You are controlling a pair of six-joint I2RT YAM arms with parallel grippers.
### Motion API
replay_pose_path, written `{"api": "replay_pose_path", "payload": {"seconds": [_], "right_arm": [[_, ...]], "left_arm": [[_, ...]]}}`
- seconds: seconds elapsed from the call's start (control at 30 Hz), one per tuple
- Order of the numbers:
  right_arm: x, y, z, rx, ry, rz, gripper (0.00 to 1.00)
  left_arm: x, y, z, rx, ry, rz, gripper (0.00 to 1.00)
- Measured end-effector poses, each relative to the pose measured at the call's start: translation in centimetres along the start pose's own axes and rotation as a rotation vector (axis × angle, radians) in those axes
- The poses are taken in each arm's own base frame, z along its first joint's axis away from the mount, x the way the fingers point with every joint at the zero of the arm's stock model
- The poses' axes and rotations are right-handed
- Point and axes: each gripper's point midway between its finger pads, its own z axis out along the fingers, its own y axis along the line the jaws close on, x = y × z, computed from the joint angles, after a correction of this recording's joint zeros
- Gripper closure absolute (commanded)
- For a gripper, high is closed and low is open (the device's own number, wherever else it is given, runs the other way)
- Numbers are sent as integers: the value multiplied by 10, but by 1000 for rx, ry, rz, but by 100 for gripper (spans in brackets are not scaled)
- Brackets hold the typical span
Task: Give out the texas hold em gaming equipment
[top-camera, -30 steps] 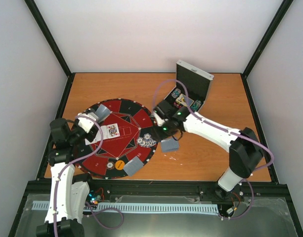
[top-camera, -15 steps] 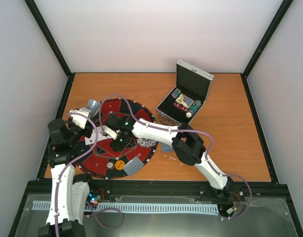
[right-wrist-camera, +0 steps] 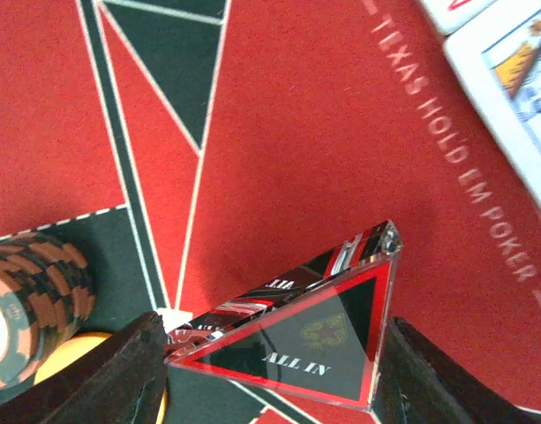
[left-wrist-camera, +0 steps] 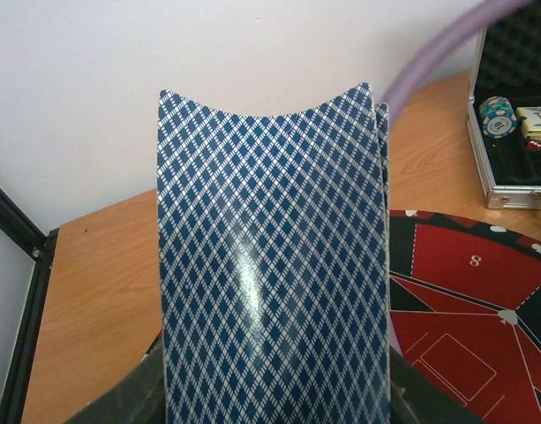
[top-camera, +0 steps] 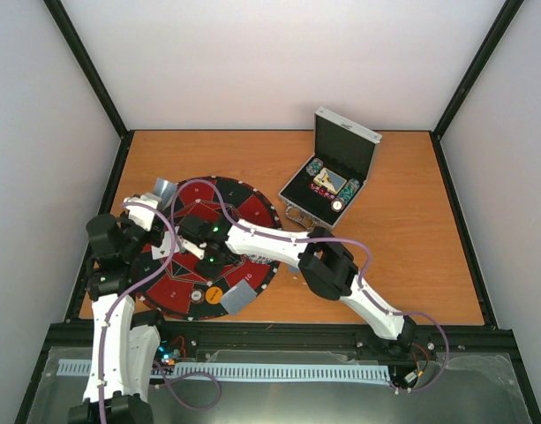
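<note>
My left gripper (left-wrist-camera: 274,393) is shut on a bowed stack of blue-diamond-backed playing cards (left-wrist-camera: 270,265), which fills the left wrist view. In the top view those cards (top-camera: 164,189) stick up from the left gripper (top-camera: 153,210) at the mat's far-left rim. My right gripper (right-wrist-camera: 270,375) is shut on the black-red "ALL IN" triangle marker (right-wrist-camera: 314,340), one finger at its left corner and one at its right edge. It is held just above the red centre of the mat (right-wrist-camera: 296,132). In the top view the right gripper (top-camera: 202,254) is over the mat's middle.
An orange-black chip stack (right-wrist-camera: 27,300) and a yellow disc (right-wrist-camera: 71,358) lie left of the marker, with face-up cards (right-wrist-camera: 517,79) at the far right. The open silver case (top-camera: 341,163) with chips (left-wrist-camera: 498,115) stands at the back. A card pile (top-camera: 237,298) lies on the mat's near rim.
The right arm has swung left from beside the case to the middle of the mat. The left gripper has shifted its cards slightly back and left.
</note>
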Motion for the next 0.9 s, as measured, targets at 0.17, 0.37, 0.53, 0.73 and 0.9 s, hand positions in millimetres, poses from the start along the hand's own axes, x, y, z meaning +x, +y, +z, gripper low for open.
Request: {"api": "replay_pose_path", "payload": {"seconds": [0.17, 0.37, 0.53, 0.73, 0.9], "right_arm": [[8, 10, 4, 0, 32, -18, 54], [9, 10, 9, 9, 40, -20, 39], [7, 10, 13, 10, 44, -22, 27], [10, 10, 15, 10, 58, -27, 17], [9, 8, 15, 19, 51, -28, 11]], "left_arm": [[-2, 2, 0, -12, -7, 6, 62], [-4, 3, 0, -17, -14, 10, 63], [-4, 5, 0, -24, -13, 11, 63], [-6, 3, 0, -14, -23, 15, 62], [-10, 4, 0, -17, -39, 24, 63]]}}
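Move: Just below the right hand, which still grips the ALL IN triangle, lies the bare mat spot it is bound for, about 1 cm back and 3 cm down. At mat level the orange chip sits roughly 8 cm back and 2 cm left of that hand, the chip stack 8 cm back and 7 cm left, and the face-down cards 9 cm back and 5 cm right. From the left hand, the spot is some 10 cm back, 20 cm right and 22 cm down. Lowering the ALL IN triangle onto the mat beyond the orange chip, the right hand eases down about 1.5 cm and back about 1 cm, the backward part coming first. Fingers pointing down with hardly any turn, it then nearly stops and opens from a bit over half to almost full, letting go of the triangle's sides. ##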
